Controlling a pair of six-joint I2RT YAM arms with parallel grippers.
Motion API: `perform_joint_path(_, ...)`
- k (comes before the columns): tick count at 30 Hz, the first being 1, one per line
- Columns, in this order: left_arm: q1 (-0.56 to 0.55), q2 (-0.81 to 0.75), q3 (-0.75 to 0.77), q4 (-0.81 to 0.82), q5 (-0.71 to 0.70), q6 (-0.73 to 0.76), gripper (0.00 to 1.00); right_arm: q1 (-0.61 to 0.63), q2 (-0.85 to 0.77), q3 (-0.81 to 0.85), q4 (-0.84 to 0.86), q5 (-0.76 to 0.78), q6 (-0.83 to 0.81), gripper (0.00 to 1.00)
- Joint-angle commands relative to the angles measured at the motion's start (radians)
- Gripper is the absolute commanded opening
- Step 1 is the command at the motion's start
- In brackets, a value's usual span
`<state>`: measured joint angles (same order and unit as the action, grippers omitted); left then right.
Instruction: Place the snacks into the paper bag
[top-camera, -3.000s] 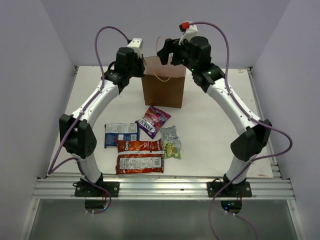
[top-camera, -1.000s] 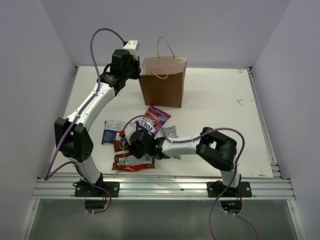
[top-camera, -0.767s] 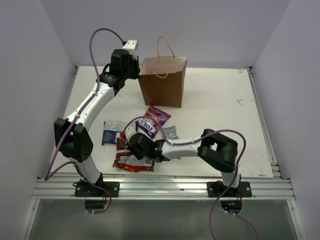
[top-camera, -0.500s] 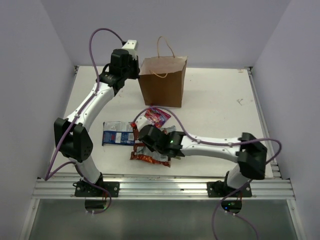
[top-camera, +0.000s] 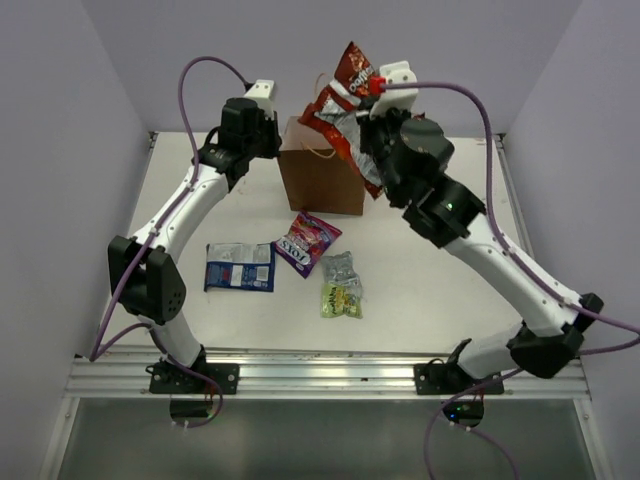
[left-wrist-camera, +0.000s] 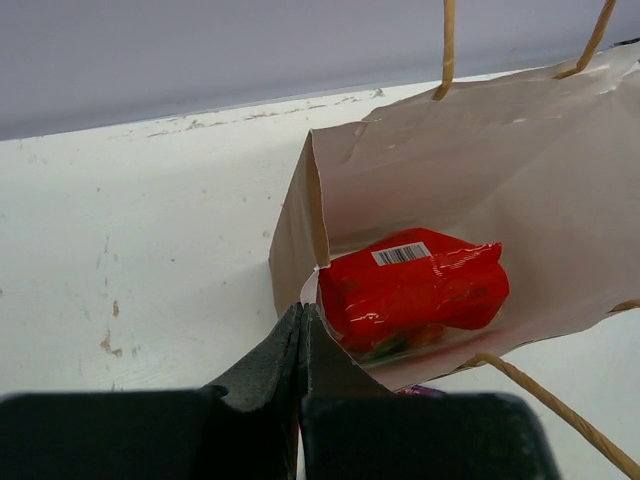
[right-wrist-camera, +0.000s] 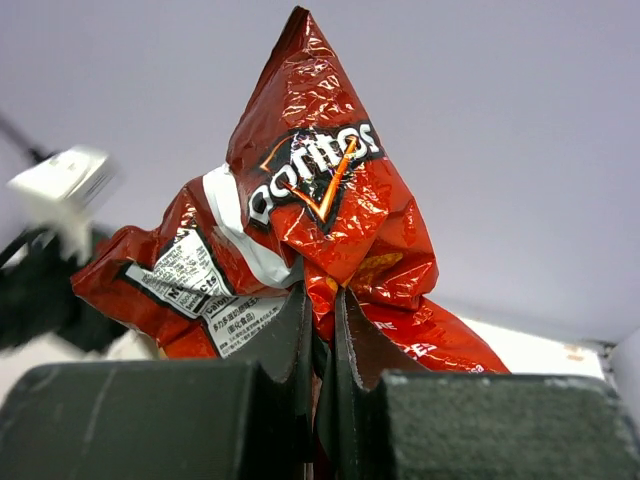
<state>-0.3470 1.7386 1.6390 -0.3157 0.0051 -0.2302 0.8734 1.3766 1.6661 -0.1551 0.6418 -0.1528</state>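
The brown paper bag (top-camera: 322, 185) stands open at the back of the table. My left gripper (top-camera: 278, 148) is shut on the bag's left rim (left-wrist-camera: 313, 225), its fingertips (left-wrist-camera: 303, 318) pinching the corner. A square red packet (left-wrist-camera: 415, 285) lies inside the bag. My right gripper (right-wrist-camera: 320, 292) is raised above the bag's mouth, shut on one crumpled red-orange packet (right-wrist-camera: 320, 190) that hangs over the bag (top-camera: 345, 95). Other snacks lie on the table: a blue-white packet (top-camera: 240, 267), a purple one (top-camera: 307, 241), a silver-grey one (top-camera: 338, 266) and a yellow-green one (top-camera: 342, 298).
The bag's tan cord handles (left-wrist-camera: 447, 45) stick up at its rim. The white table (top-camera: 440, 230) ends in a metal rail (top-camera: 320, 375) at the near edge, and purple walls close in on both sides.
My right gripper closed on the red-orange packet at the table's front, then swung up and back with it to above the bag. The left arm stayed put.
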Motion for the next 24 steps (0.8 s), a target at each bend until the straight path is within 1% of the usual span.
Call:
perform_joint_path(1,0.011,-0.014,0.033,-0.008,0.045,-0.044,0.0,-0.101,0.174,0.142,0.138,-0.128,-0.102,0.0)
perform_joint_path(2,0.011,-0.011,0.035,0.006,0.061,-0.053,0.0,-0.114,0.246,0.179,0.147,-0.152,-0.117,0.0)
perform_joint_path(3,0.011,-0.01,0.036,0.01,0.068,-0.063,0.0,-0.123,0.278,0.239,0.15,-0.162,-0.128,0.0)
perform_joint_path(4,0.011,-0.007,0.038,0.013,0.076,-0.079,0.0,-0.141,0.306,0.257,0.21,-0.171,-0.14,0.0)
perform_joint_path(6,0.009,-0.005,0.038,0.026,0.082,-0.095,0.0,-0.157,0.378,0.291,0.267,-0.197,-0.175,0.0)
perform_joint_path(8,0.009,-0.004,0.038,0.033,0.078,-0.107,0.0,-0.181,0.42,0.299,0.34,-0.221,-0.201,0.0)
perform_joint_path(9,0.009,-0.004,0.038,0.033,0.075,-0.11,0.0,-0.189,0.433,0.281,0.37,-0.235,-0.214,0.0)
perform_joint_path(10,0.009,-0.004,0.039,0.033,0.073,-0.112,0.0,-0.201,0.456,0.262,0.443,-0.255,-0.231,0.0)
perform_joint_path(12,0.009,0.001,0.045,0.029,0.072,-0.109,0.0,-0.214,0.479,0.226,0.497,-0.266,-0.26,0.0)
perform_joint_path(14,0.009,0.01,0.062,0.014,0.067,-0.1,0.0,-0.253,0.519,0.231,0.514,-0.292,-0.231,0.0)
perform_joint_path(17,0.009,0.015,0.081,0.0,0.053,-0.092,0.0,-0.278,0.571,0.256,0.511,-0.315,-0.199,0.0)
perform_joint_path(20,0.011,0.012,0.087,-0.003,0.042,-0.083,0.0,-0.303,0.614,0.277,0.528,-0.359,-0.197,0.0)
perform_joint_path(24,0.011,0.012,0.099,-0.017,0.024,-0.07,0.0,-0.324,0.662,0.314,0.508,-0.415,-0.212,0.0)
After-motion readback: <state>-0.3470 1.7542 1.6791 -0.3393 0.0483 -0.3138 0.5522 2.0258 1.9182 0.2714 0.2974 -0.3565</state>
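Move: The paper bag's mouth lies about 17 cm ahead of the right hand, some 7 cm to its left and 20 cm below; this hand already holds the bunched Doritos pack high up. On the table, roughly 47 cm below the right hand, the purple snack lies 4 cm ahead and 11 cm left, the green snack 8 cm back and 3 cm left. From the left hand, at the bag's left rim, the mouth's middle is some 9 cm right, 4 cm ahead and level. The Doritos pack, still pinched in the right hand, is carried quickly forward about 23 cm, nearly level at first and then also sinking some 10 cm, to come over the bag's mouth; the hand rolls about 10 degrees, left side down. The left hand keeps its closed fingers on the bag's left rim, easing it only about a centimetre to the right. ##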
